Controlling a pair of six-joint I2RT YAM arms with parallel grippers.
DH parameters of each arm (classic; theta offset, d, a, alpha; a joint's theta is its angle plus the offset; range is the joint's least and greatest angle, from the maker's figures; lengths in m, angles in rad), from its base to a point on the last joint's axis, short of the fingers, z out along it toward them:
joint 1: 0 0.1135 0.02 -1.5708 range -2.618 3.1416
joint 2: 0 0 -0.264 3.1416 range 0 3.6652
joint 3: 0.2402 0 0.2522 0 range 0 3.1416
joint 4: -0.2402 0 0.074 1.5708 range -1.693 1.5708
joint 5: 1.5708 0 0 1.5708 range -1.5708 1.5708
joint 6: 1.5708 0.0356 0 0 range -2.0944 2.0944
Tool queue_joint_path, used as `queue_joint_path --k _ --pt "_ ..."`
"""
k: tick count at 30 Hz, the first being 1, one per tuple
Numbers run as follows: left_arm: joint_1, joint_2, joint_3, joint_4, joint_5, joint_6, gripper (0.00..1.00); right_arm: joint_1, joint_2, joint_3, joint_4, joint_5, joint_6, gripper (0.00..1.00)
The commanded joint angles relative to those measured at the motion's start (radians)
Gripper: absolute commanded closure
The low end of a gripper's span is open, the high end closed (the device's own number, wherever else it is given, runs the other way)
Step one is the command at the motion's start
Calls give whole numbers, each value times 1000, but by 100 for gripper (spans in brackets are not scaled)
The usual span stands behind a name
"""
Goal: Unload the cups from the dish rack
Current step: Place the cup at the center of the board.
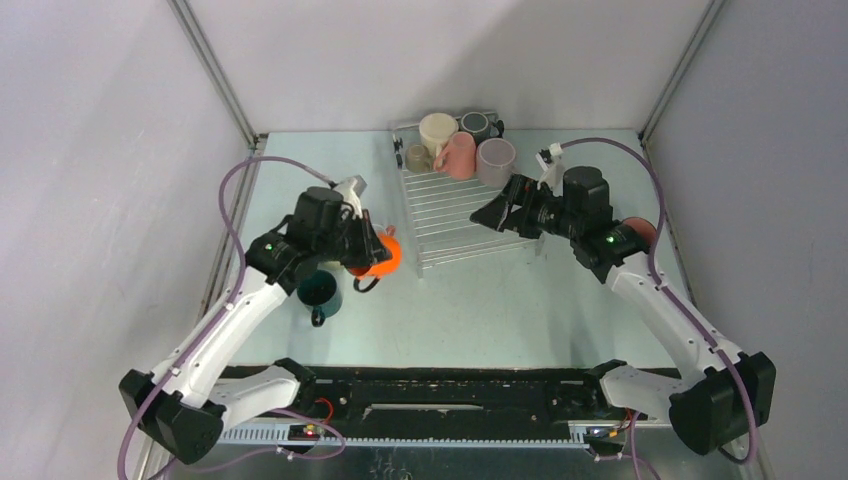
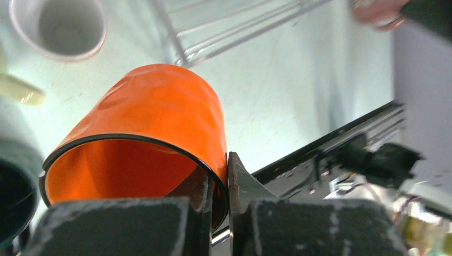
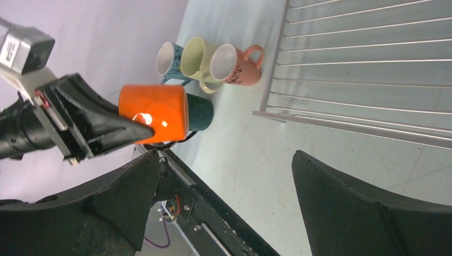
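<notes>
My left gripper [image 2: 223,173] is shut on the rim of an orange cup [image 2: 154,117], one finger inside and one outside. It holds the cup tilted above the table, left of the dish rack [image 1: 455,215]. The orange cup [image 3: 154,112] also shows in the right wrist view. A dark teal cup [image 1: 320,292] stands on the table below it. Several cups remain at the rack's far end: cream [image 1: 437,130], pink [image 1: 458,155], mauve [image 1: 495,160]. My right gripper [image 1: 492,213] hovers open over the rack's right edge, holding nothing.
In the right wrist view a blue-and-white cup [image 3: 169,58], a cream cup [image 3: 197,56] and a pink cup [image 3: 234,64] stand together on the table left of the rack. A reddish cup [image 1: 640,232] sits behind my right arm. Grey walls enclose the table.
</notes>
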Motion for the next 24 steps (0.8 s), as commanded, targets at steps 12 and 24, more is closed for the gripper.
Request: queue_joint_path --k 12,24 --pt "-178 189 -27 -100 -354 155 100 -13 48 65 -45 101 -64 0" --pt "-194 347 -94 -18 -425 161 100 -15 92 80 -61 144 -82 0"
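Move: My left hand holds the orange cup by its rim; the bare board where it will stand is some 23 cm below, about 5 cm to the left and roughly level fore and aft. The dark green cup stands about 15 cm left of the hand and 1 cm ahead, the small pink cup 13 cm ahead and 3 cm left, the rack's near corner 6 cm ahead and 8 cm right. From my right hand the spot lies about 30 cm left and 5 cm back. I lower the orange cup almost straight down towards the bare board beside the dark green cup, about 14 cm, with my left hand drifting 2 cm left. On the way I roll the wrist some 30 degrees so the fingers swing from pointing rightward to steeply down, keeping their pinch on the rim. My open right hand sinks about 3 cm and eases forward nearly as much by the rack. ##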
